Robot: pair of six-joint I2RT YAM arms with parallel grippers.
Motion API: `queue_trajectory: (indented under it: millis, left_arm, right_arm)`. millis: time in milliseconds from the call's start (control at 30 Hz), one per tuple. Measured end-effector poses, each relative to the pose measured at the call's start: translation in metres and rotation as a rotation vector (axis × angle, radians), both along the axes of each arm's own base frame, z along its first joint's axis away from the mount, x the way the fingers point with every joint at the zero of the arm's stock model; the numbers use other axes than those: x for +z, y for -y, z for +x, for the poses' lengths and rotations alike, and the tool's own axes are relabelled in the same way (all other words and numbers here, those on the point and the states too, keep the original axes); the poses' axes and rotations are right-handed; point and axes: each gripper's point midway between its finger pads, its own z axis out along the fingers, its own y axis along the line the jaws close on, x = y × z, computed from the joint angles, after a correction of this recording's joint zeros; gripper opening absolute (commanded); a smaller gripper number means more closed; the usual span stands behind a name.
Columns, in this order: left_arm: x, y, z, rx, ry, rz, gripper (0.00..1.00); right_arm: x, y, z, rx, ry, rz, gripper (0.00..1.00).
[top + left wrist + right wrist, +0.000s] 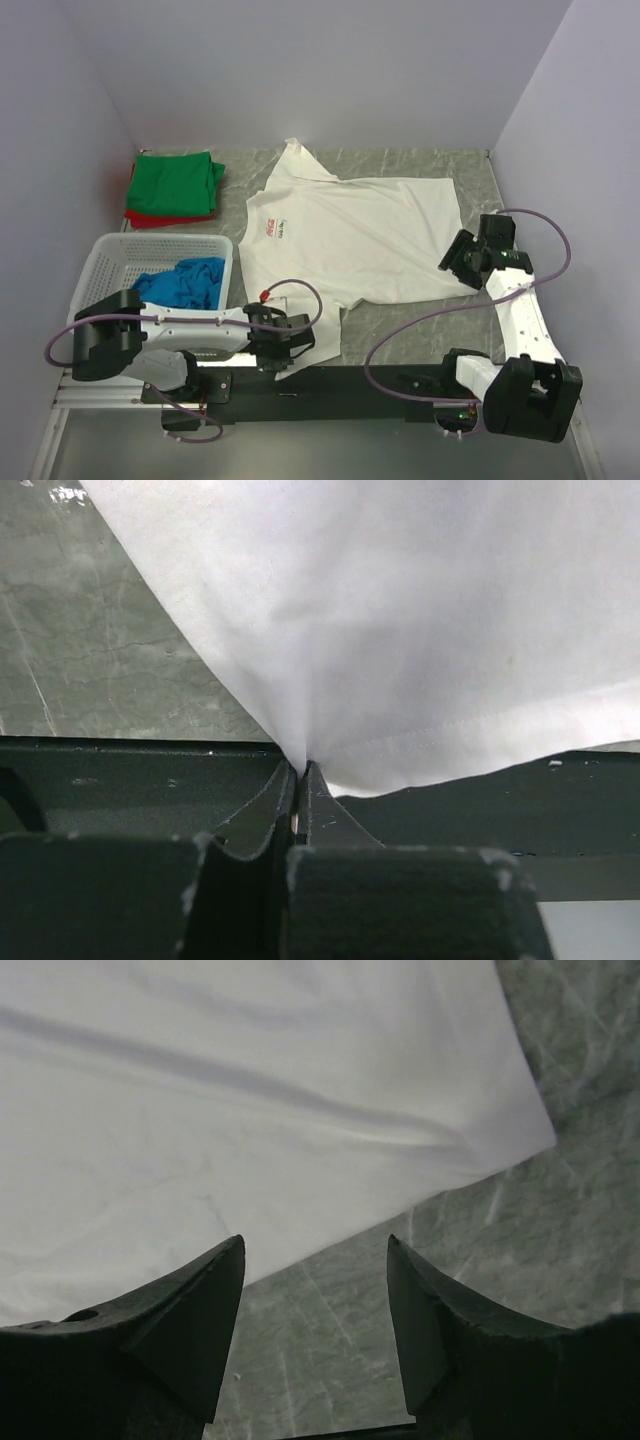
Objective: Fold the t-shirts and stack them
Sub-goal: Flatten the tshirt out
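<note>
A large white t-shirt point(350, 240) with a small red logo lies spread flat across the middle of the table. My left gripper point(306, 338) is at the end of its near sleeve. In the left wrist view the jaws point(300, 770) are pressed together with a pinch of the white cloth point(420, 630) between them. My right gripper point(449, 263) hovers at the shirt's right edge. It is open, with bare table between its fingers and the white cloth's edge point(250, 1110) just ahead. A green t-shirt point(176, 184) lies folded on a red one point(150, 219) at the back left. A blue t-shirt point(185, 283) lies crumpled in the basket.
A white lattice basket point(108, 258) stands at the left, just behind my left arm. Grey marbled tabletop point(420, 325) shows to the right of the shirt's near sleeve. A black mounting rail point(340, 380) runs along the near edge. Walls close in the left, back and right.
</note>
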Motion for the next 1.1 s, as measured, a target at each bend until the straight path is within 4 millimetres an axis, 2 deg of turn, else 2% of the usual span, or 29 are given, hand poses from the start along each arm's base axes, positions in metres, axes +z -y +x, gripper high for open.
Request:
queue_trajectory:
  millis: [100,167,333,467,667,867,967,1100]
  left_arm:
    - [0.003,0.000,0.005,0.013,-0.009,-0.014,0.01]
    - [0.010,0.003,0.017,0.029,-0.001,-0.038,0.01]
    - [0.049,0.024,0.059,0.065,0.055,-0.171,0.01]
    - [0.067,0.024,0.081,0.096,0.081,-0.226,0.01]
    - [0.077,0.014,0.085,0.123,0.054,-0.235,0.01]
    - [0.096,0.019,0.091,0.138,0.059,-0.265,0.01]
    - [0.095,0.017,0.088,0.143,0.046,-0.259,0.01]
    - [0.097,0.013,0.085,0.161,0.036,-0.253,0.01]
  right_arm:
    - [-0.004,0.013,-0.002,-0.054,-0.013,-0.023,0.67]
    - [-0.005,0.021,-0.001,-0.097,-0.014,-0.027,0.67]
    - [-0.015,0.046,0.001,-0.225,-0.044,-0.047,0.67]
    - [-0.026,0.063,-0.001,-0.328,-0.053,-0.059,0.66]
    - [-0.043,0.070,-0.008,-0.394,-0.076,-0.075,0.66]
    - [-0.060,0.071,-0.019,-0.427,-0.103,-0.081,0.66]
    - [-0.065,0.070,-0.023,-0.441,-0.117,-0.082,0.66]
    - [-0.070,0.073,-0.018,-0.460,-0.119,-0.081,0.66]
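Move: The left hand already pinches the near sleeve's corner at the table's front edge; the sleeve's underarm lies some 17 cm ahead and 13 cm right of it at table level, the chest logo about 36 cm ahead and 3 cm left. The open right hand has the shirt's near hem corner about 8 cm to its right, level in reach, 11 cm below; the far hem corner is roughly 31 cm ahead and 6 cm right, also 11 cm below. Keeping its pinch on the sleeve corner, the left hand hauls it up and forward, nearly 10 cm up and 8 cm out from the table's front edge, tilting about 15 degrees, then almost stops. The right hand, fingers still open, swings about 7 cm right, then sinks a similar distance towards the near hem corner, turning clockwise. ##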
